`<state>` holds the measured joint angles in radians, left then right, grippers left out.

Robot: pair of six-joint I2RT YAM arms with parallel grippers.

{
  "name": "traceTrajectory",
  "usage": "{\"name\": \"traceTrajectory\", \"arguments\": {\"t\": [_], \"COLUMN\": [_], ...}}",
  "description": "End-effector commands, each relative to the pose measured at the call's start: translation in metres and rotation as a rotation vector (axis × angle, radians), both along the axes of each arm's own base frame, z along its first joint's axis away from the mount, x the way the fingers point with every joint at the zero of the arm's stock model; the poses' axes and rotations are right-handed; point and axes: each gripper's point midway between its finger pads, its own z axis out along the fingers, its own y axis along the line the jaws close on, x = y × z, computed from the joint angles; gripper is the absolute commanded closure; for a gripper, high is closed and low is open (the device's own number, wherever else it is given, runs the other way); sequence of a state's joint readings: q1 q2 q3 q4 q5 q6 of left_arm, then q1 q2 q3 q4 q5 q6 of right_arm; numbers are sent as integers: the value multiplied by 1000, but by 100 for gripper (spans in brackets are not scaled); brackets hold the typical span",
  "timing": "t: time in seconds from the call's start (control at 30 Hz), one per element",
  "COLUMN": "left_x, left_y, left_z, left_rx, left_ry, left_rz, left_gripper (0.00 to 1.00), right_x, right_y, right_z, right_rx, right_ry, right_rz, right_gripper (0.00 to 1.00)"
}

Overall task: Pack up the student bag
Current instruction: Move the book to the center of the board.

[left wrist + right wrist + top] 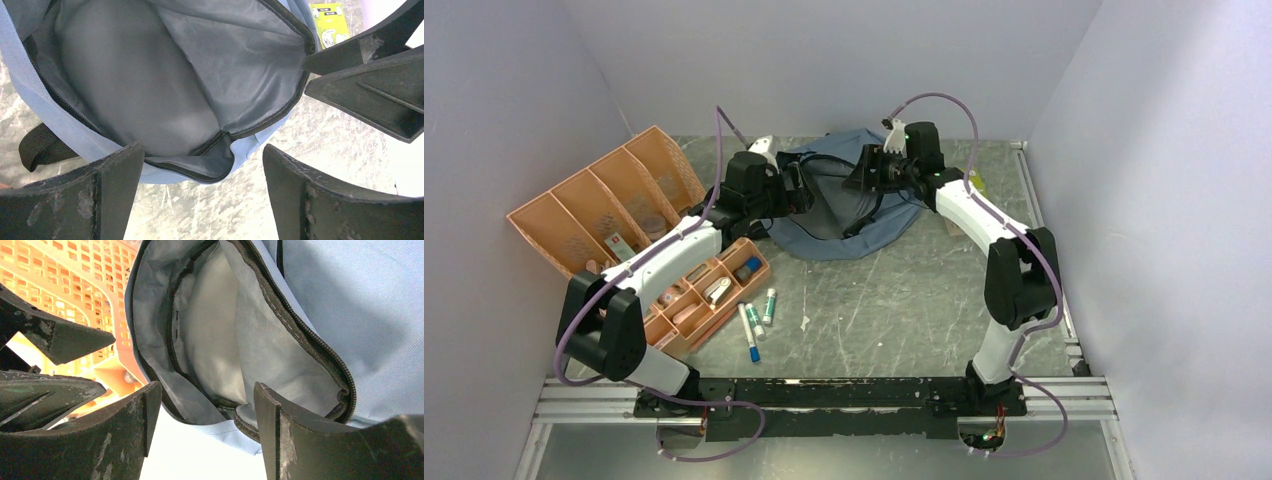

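The student bag [839, 225] is a grey-blue backpack lying at the back middle of the table, with its main zip open. My left gripper [802, 190] and right gripper [861, 178] face each other over its mouth. In the left wrist view the bag [150, 85] shows its grey lining. The left gripper [202, 175] is open, with the zipper rim lying between its fingers, not pinched. In the right wrist view the bag [225, 340] gapes. The right gripper [205, 415] is open with the rim between its fingers.
A tall orange slotted organiser [604, 195] stands at the left, and an orange compartment tray [709, 290] lies in front of it. A marker and two glue sticks lie on the table nearby. A yellow-green card [327, 22] lies right of the bag. Walls close in the sides and back.
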<state>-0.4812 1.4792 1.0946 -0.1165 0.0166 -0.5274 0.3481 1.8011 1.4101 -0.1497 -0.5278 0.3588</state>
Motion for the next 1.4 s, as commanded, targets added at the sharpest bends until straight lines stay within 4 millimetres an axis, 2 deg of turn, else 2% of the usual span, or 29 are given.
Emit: {"name": "traceTrajectory", "arguments": {"t": [0.0, 0.07, 0.27, 0.47, 0.53, 0.67, 0.7, 0.83, 0.9, 1.07, 1.1, 1.13, 1.2, 1.37], "left_x": [-1, -2, -7, -22, -30, -45, -49, -62, -67, -74, -74, -75, -74, -73], "left_y": [-5, -6, -7, -11, -15, -22, -22, -23, -21, -16, -17, -19, -20, -15], "left_z": [19, 23, 35, 30, 27, 23, 22, 23, 26, 32, 34, 36, 35, 38], "left_rx": [-24, -21, 17, 5, 1, -9, -11, -14, -16, -6, -12, -15, -3, 13], "left_ry": [-67, -83, -131, -121, -113, -102, -97, -93, -98, -110, -115, -117, -110, -115], "left_rz": [-51, -70, -125, -148, -160, -178, -181, -187, -186, -177, -180, -189, -201, -177], "left_gripper": [8, 8, 7, 7, 7, 7, 7, 7, 7, 6, 6, 7, 7, 6], "right_x": [-5, -1, 4, 10, 18, 48, 60, 99, 115, 144, 149, 155, 162, 173], "right_y": [-14, -30, -110, -205, -227, -256, -263, -284, -295, -320, -319, -335, -344, -347], "right_z": [7, 10, 11, -20, -30, -46, -40, -46, -58, -86, -92, -96, -105, -98], "right_rx": [-46, -99, -231, -405, -447, -507, -514, -526, -553, -606, -602, -594, -589, -582], "right_ry": [-42, -67, -76, 17, 38, 75, 59, 45, 45, 87, 94, 101, 122, 44], "right_rz": [-34, -126, -504, -818, -864, -922, -950, -1007, -1034, -1095, -1089, -1111, -1115, -1101], "right_gripper": [29, 29, 26, 8, 5, 3, 3, 3, 2, 2, 2, 2, 2, 2]}}
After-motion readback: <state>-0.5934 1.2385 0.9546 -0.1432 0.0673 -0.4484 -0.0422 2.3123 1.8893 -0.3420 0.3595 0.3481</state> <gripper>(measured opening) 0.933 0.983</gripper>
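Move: Lying to the right of the right hand is the green book, roughly 31 cm across, 9 cm farther out and some 17 cm lower. The open bag is almost beneath that hand, its middle about 3 cm ahead, 3 cm to the left and 14 cm down. A side rail runs about 21 cm to the right of the book, level with it. From the left hand, the book is about 43 cm to the right, 14 cm ahead and 17 cm below. Swinging clear of the bag, the right hand sweeps some 34 cm right, then reaches about 16 cm forward and sinks 12 cm over the far end of the green book, turning about 60 degrees clockwise, tipping its fingers further down and opening them fully. The left hand, still open, backs about 7 cm. ##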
